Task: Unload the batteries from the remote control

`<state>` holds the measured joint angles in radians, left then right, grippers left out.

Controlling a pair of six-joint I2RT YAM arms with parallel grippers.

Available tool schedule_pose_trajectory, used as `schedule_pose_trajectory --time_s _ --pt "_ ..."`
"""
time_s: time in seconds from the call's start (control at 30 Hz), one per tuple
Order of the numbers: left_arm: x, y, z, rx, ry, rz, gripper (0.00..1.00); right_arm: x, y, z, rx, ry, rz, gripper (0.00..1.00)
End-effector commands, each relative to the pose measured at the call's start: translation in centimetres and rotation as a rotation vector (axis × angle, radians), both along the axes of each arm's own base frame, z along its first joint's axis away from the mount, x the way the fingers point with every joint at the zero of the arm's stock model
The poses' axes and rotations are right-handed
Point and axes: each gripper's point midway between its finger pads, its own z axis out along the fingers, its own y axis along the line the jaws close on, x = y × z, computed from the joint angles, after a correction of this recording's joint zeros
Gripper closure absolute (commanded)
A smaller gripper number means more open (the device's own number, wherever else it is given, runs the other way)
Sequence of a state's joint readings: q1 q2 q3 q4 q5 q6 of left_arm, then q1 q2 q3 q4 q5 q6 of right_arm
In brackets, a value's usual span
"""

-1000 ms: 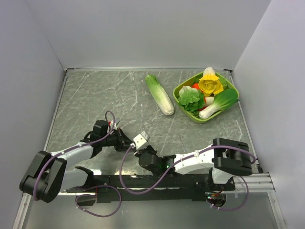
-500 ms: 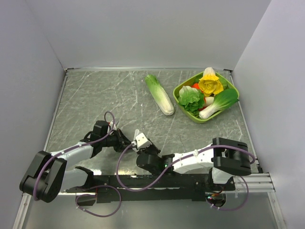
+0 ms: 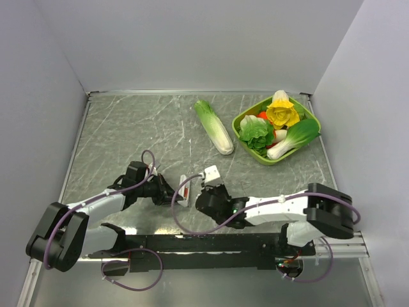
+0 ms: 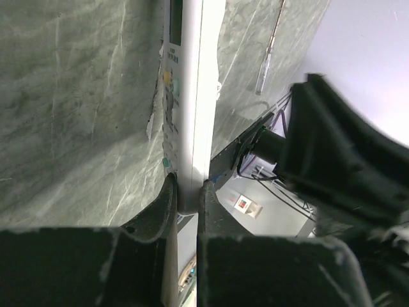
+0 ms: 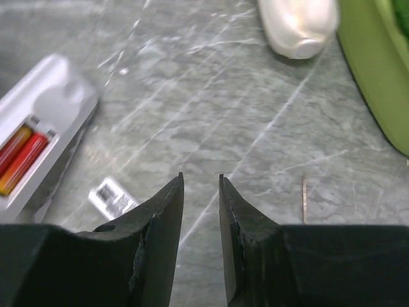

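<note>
The white remote control [image 3: 184, 190] is held on its edge just above the table. My left gripper [image 3: 169, 190] is shut on its end, and the left wrist view shows the remote [image 4: 190, 96] clamped between my fingers [image 4: 163, 203]. In the right wrist view the remote [image 5: 51, 102] lies at the left with its compartment uncovered. Two red and yellow batteries [image 5: 19, 157] sit side by side inside it. My right gripper [image 3: 209, 187] is just right of the remote and points away from it. Its jaws [image 5: 201, 179] are a little apart with nothing between them.
A long pale-green cabbage [image 3: 214, 126] lies at the back, with its white end in the right wrist view [image 5: 297, 22]. A green bowl [image 3: 241, 131] of vegetables stands at the back right. A small white printed battery cover and a thin screwdriver [image 5: 304, 192] lie on the table.
My right gripper has moved right and back, away from the remote. The remote now shows in the top view beside my left gripper. The left arm has barely moved.
</note>
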<state>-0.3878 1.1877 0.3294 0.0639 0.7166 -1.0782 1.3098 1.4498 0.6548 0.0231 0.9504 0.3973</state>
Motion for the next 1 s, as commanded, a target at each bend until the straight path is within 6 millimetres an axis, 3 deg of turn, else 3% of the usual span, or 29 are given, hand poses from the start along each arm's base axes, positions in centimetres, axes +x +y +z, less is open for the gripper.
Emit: schedule_pose_trajectory --time_s 0.0,0.13,0.33,0.43,0.6,0.83,0.97 --pt "0.6 0.0 0.7 0.016 -0.044 0.002 0.99 0.0 -1.2 1.7 0.134 0.034 -0.034 0.62" --pt "1.0 0.8 0.1 0.084 -0.055 0.030 0.99 -0.2 -0.3 2.5 0.288 0.116 0.031 0.52" --pt "1.6 0.9 0.0 0.093 -0.069 0.039 0.99 -0.6 -1.2 3.4 0.369 0.199 0.067 0.41" --pt "2.0 1.1 -0.3 0.110 -0.059 0.044 0.99 -0.4 -2.9 3.5 0.408 0.243 0.033 0.39" --pt "3.6 2.3 -1.2 0.218 -0.088 0.083 0.99 -1.2 -7.7 2.3 0.321 0.333 -0.111 0.36" --pt "2.4 1.2 -1.7 0.115 -0.072 0.039 0.99 -2.9 -11.1 0.4 0.315 0.416 -0.227 0.35" --pt "2.2 1.9 -3.4 0.177 -0.033 0.053 0.99 -2.8 -12.2 -0.7 0.322 0.427 -0.298 0.32"
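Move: The right hand, empty, has the screwdriver about 11 cm to its right, some 2 cm back and roughly 8 cm below. Nearer are the battery cover on the table, about 4 cm left, 3 cm back and 8 cm down, and the held remote control, its middle some 10 cm left, 1 cm back and 3 cm lower. From the left hand, which grips the remote's near end, the screwdriver lies about 22 cm right, 4 cm ahead and 6 cm below. The right hand draws away from the opened remote, first rising about 4 cm, then swinging right towards the screwdriver while sinking 3 cm and easing back 2, about 10 cm to the right in all; its fingers open wide, tip some 20 degrees further down and roll left side up. The left hand keeps its pinch on the remote and shifts it about 3 cm forward, a little left and down, tilting it slightly. ##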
